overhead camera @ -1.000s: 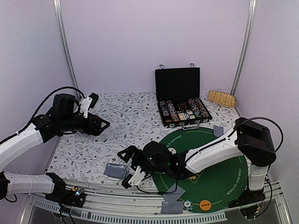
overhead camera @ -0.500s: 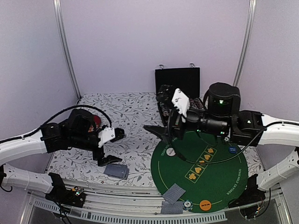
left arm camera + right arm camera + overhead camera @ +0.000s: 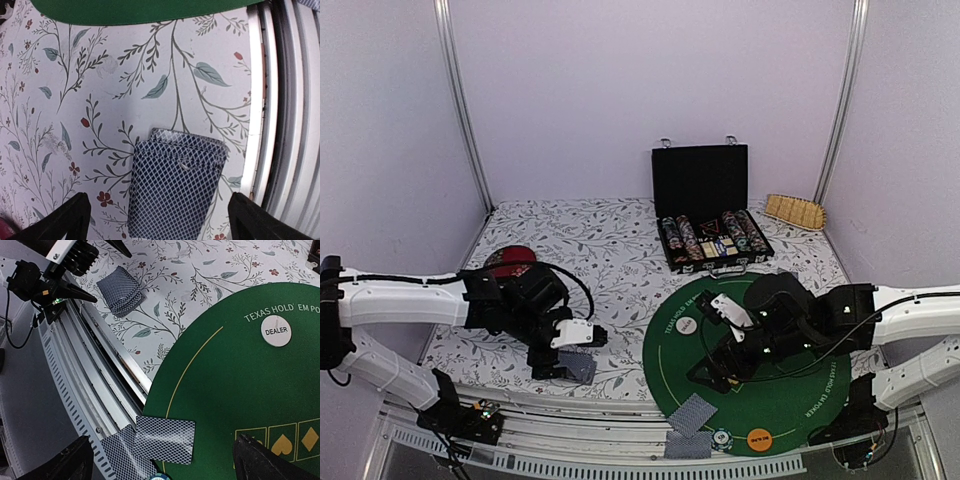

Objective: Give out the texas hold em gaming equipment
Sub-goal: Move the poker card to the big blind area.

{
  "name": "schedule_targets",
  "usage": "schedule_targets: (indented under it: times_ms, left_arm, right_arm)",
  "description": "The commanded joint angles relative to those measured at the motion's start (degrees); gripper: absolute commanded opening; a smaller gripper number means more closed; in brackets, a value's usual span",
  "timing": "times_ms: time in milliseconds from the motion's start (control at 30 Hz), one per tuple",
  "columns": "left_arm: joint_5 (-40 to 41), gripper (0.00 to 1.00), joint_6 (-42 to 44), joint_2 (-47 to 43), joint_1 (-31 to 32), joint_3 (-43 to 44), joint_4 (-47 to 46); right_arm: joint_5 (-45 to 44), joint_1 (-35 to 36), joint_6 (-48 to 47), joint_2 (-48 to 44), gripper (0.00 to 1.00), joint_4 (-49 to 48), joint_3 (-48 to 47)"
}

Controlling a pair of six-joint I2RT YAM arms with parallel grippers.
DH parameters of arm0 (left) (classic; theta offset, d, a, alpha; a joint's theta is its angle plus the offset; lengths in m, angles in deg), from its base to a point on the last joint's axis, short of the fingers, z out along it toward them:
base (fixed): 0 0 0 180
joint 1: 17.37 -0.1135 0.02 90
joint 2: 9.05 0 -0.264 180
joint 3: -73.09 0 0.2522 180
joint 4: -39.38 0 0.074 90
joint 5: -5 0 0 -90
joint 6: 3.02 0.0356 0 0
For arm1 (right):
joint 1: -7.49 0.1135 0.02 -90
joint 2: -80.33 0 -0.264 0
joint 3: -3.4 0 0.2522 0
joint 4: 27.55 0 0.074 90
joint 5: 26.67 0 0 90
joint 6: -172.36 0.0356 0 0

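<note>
A deck of blue-backed playing cards (image 3: 175, 187) lies on the floral cloth near the table's front rail. My left gripper (image 3: 160, 222) hangs open just over it, a finger on each side, touching nothing. From above, the left gripper (image 3: 570, 358) sits at the deck (image 3: 580, 368). My right gripper (image 3: 162, 460) is open and empty above the green mat (image 3: 240, 390). Two face-down cards (image 3: 165, 439) lie below it at the mat's near edge, one overhanging the rail. A white DEALER disc (image 3: 276, 331) rests on the mat. A striped chip (image 3: 722, 438) and an orange disc (image 3: 757, 437) lie near the mat's front edge.
An open black case (image 3: 700, 180) with rows of chips stands at the back. A red dish (image 3: 512, 258) is behind my left arm, and a woven tan piece (image 3: 795, 210) sits at the back right. The metal rail (image 3: 280, 100) runs along the table's front.
My left arm came down from mid-air to the deck and its jaws opened wide. My right arm swung from the near left, up past the case, then down over the mat.
</note>
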State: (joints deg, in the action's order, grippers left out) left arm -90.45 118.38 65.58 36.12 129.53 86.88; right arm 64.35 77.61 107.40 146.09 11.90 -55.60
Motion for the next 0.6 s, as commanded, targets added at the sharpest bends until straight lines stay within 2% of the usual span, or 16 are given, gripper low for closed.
schedule_targets:
  times_ms: [0,267,567]
  left_arm:
    - [3.59,0.98,3.28,1.96,0.82,-1.79,-3.36]
    - [2.92,0.98,5.53,5.01,0.87,-3.54,-7.07]
    - [3.12,0.98,7.08,9.34,0.78,-4.18,-10.03]
  right_arm:
    - [4.77,-3.06,3.57,2.21,0.99,-1.51,1.02]
    - [15.37,-6.99,4.16,10.6,0.9,-5.51,2.37]
    - [22.15,-7.65,3.7,22.15,0.55,-5.0,1.49]
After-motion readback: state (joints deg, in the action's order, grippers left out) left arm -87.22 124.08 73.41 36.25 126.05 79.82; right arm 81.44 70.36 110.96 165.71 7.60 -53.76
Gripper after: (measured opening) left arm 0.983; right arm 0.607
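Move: The deck lies nearly under the left gripper, some 6 cm below it and about 1 cm back and 1 cm right. From the right gripper the upper card is about 13 cm down, 5 cm back and 2 cm left. The lower card peeks out some 6 cm behind it and 1 cm farther left; the chip stack sits about 5 cm back and 6 cm right of the upper card. From the left gripper the upper card is about 24 cm right and 11 cm back. Lower the right gripper about 10 cm towards the upper card on the mat's near edge, tipping the wrist some 25 degrees so the fingers point more steeply down, and begin closing them to roughly 60 percent open. Meanwhile sink the wide-open left gripper about 5 cm straight down onto the deck's place, without closing. ##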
